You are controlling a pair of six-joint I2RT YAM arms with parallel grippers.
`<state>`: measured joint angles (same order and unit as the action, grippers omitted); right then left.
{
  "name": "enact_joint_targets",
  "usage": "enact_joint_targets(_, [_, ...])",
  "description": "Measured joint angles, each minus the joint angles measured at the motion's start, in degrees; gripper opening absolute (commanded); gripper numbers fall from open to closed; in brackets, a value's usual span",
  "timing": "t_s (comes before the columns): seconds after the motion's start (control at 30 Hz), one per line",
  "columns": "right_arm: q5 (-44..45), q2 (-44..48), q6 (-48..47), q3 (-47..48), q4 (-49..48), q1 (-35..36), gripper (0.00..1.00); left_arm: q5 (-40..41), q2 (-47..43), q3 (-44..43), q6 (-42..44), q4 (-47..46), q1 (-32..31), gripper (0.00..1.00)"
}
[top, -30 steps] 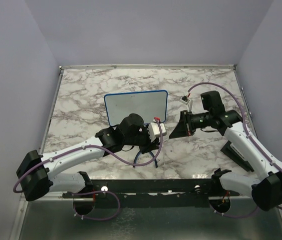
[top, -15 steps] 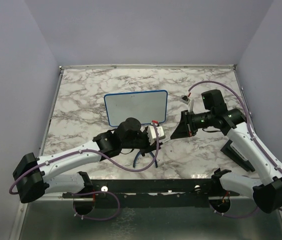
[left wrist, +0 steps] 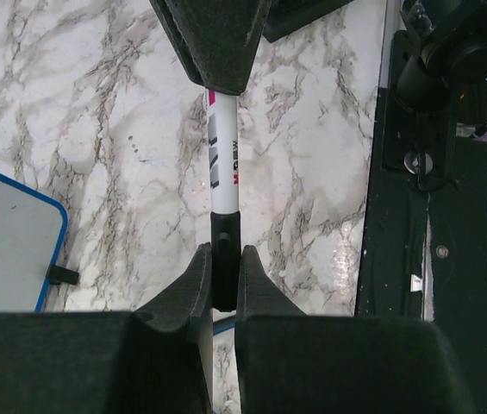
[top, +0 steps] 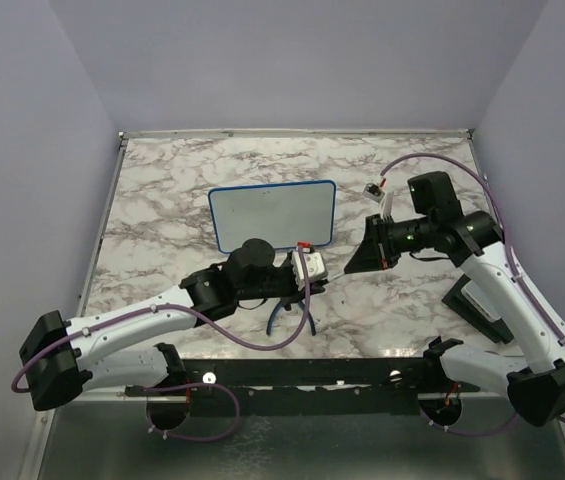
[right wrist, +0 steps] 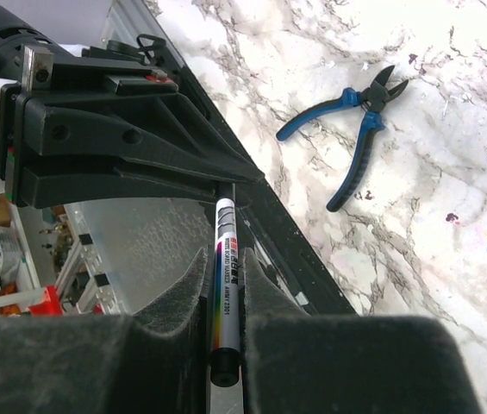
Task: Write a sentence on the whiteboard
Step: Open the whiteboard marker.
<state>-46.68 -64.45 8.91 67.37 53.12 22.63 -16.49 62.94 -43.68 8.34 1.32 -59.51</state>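
Note:
The whiteboard (top: 272, 213) stands mid-table with its blue frame; its face is blank and no sentence shows on it. Its corner shows in the left wrist view (left wrist: 6, 241). A white marker (top: 337, 272) is held level between both grippers, above the table just right of the board. My left gripper (top: 322, 277) (left wrist: 223, 259) is shut on the marker's black cap (left wrist: 225, 246). My right gripper (top: 354, 266) (right wrist: 226, 263) is shut on the marker's body (right wrist: 224, 276). The two grippers face each other, tips close.
Blue-handled pliers (top: 290, 312) (right wrist: 346, 129) lie on the marble below my left wrist. A black block (top: 472, 305) lies at the right near the right arm. The black base rail (top: 302, 375) runs along the near edge.
My left arm has lowered and drawn back toward the near edge. My right arm has shifted slightly right. Both stay shut on the marker.

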Motion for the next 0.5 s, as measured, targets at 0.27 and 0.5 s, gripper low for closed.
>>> enact_joint_targets(0.27, [1.51,0.09,-0.02,2.64,2.38,0.17,0.0,0.57,-1.05,0.39,0.92,-1.01,-0.26,0.0])
enact_joint_targets(0.5, [8.5,2.4,-1.53,5.66,5.38,-1.73,0.0,2.49,-1.49,4.63,1.6,9.55,-0.44,0.0])
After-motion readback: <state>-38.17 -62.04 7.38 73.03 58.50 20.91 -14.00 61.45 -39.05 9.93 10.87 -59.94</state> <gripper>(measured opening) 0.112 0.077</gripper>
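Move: The marker runs between the hands, its cap in the left fingers and its body in the right. The marker body's middle lies about 4 cm right, 1 ahead and 3 above the left hand; the cap is roughly 6 cm left, 2 back and 4 below the right hand. Pliers lie some 20 cm under the left hand, 5 cm to its left, level fore and aft; the whiteboard's middle is about 30 cm ahead and 10 left, at table height. The cap, still pinched in the left fingers, is pulled off the marker body that the right fingers keep holding: both hands first creep up under a centimetre, then part sharply, the left going about 7 cm down and 4 cm to its left, its fingertips tipping down some 10 degrees, the right some 2 cm right, 1 up and 1 forward. Both grips stay shut. ##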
